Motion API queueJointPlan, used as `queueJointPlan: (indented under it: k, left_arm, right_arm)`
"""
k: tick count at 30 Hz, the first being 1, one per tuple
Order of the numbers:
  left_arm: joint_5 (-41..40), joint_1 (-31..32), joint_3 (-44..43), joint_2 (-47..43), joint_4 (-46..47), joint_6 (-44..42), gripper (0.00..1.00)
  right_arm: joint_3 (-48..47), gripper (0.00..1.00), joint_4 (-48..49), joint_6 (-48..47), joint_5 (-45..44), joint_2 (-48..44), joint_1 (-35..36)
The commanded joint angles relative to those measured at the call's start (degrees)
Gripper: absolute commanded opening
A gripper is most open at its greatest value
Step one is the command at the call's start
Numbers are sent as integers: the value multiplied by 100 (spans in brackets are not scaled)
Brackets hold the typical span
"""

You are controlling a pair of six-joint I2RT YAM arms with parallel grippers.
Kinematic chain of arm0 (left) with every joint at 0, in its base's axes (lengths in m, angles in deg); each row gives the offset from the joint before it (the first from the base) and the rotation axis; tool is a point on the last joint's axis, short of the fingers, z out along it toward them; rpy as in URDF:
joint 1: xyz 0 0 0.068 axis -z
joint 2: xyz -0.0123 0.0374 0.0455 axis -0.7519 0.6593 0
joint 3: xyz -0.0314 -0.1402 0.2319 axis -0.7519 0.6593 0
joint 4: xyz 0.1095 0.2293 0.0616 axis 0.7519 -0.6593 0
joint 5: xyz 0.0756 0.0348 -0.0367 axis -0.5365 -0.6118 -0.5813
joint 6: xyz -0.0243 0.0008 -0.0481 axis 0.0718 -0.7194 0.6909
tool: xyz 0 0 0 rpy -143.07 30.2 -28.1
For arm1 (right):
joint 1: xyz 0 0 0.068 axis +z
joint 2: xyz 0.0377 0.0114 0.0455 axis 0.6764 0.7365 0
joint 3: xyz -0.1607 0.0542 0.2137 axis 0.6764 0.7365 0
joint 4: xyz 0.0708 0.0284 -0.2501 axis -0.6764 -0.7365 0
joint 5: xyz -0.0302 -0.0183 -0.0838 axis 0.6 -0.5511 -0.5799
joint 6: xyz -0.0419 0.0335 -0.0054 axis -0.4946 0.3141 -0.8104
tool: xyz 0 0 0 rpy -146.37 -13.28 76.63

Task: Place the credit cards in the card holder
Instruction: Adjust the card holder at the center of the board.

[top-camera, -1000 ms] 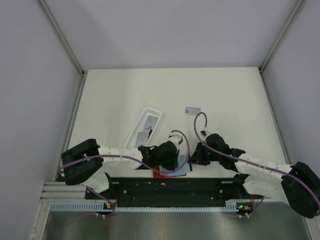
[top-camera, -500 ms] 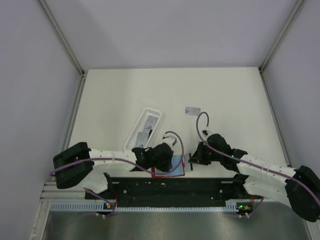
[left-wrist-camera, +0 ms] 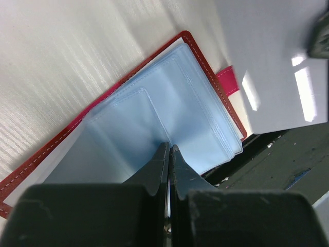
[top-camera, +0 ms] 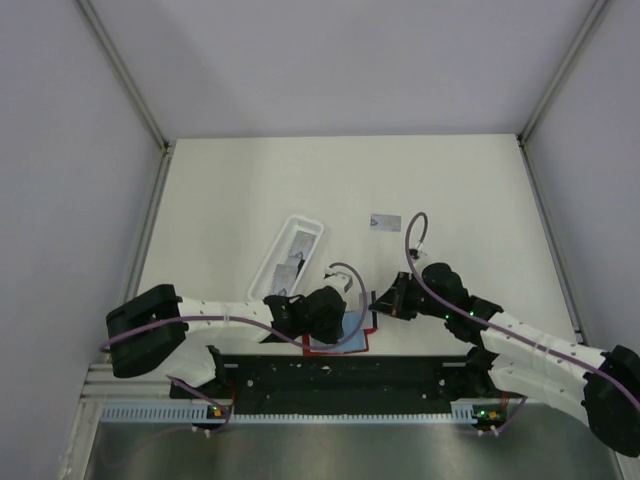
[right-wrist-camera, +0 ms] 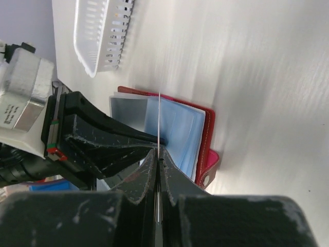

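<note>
The card holder is a red wallet lying open near the table's front edge, with its pale blue pockets facing up. My left gripper is shut, pinching a pale pocket leaf at the wallet's middle. My right gripper is shut on a credit card. I see that card edge-on, standing over the pockets beside the left fingers. From above, the right gripper sits at the wallet's right side. Another grey card lies flat farther back.
A long white slotted tray holding cards lies to the left of the wallet and also shows as the white tray in the right wrist view. The black base rail runs just in front of the wallet.
The left wrist has shifted left, uncovering more of the wallet. The right gripper has carried its card up.
</note>
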Motion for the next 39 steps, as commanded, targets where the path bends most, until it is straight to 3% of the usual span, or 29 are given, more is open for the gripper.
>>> queueJointPlan:
  k: [1, 13, 23, 39]
  left_arm:
    - [-156, 6, 128, -46, -373, -45, 0]
    - [-155, 6, 119, -55, -355, -54, 0]
    - [-235, 6, 136, -239, -522, -54, 0]
    - [-1253, -3, 304, -1487, -2024, 183, 0]
  right_arm:
    - [253, 0, 1357, 735, 321, 435, -6]
    - [192, 0, 1693, 1184, -241, 1340, 723]
    - [209, 0, 1105, 1387, -971, 1833, 1014]
    - [157, 0, 700, 1378, -1314, 2000, 1260]
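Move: The card holder lies open under the left hand's shut fingertips, its middle about 2 cm to their left, level fore and aft, and 1 cm below. From the right hand, which already grips a grey card, the card holder's middle is some 10 cm left, 4 cm back and 7 cm lower. The white tray's middle stands about 18 cm ahead and 10 cm left of the left hand; a loose card lies some 23 cm ahead and 2 cm right of the right hand. Downward by some 6 cm, with about 3 cm of leftward and 2 cm of backward travel, the right hand brings its still-gripped card to the card holder's right-hand sleeve, fingers tipping further down by about 10 degrees, then stays there. The left hand waits, then sweeps roughly 5 cm left across the holder with its fingers shut, rising slightly at the clear sleeve flap. ##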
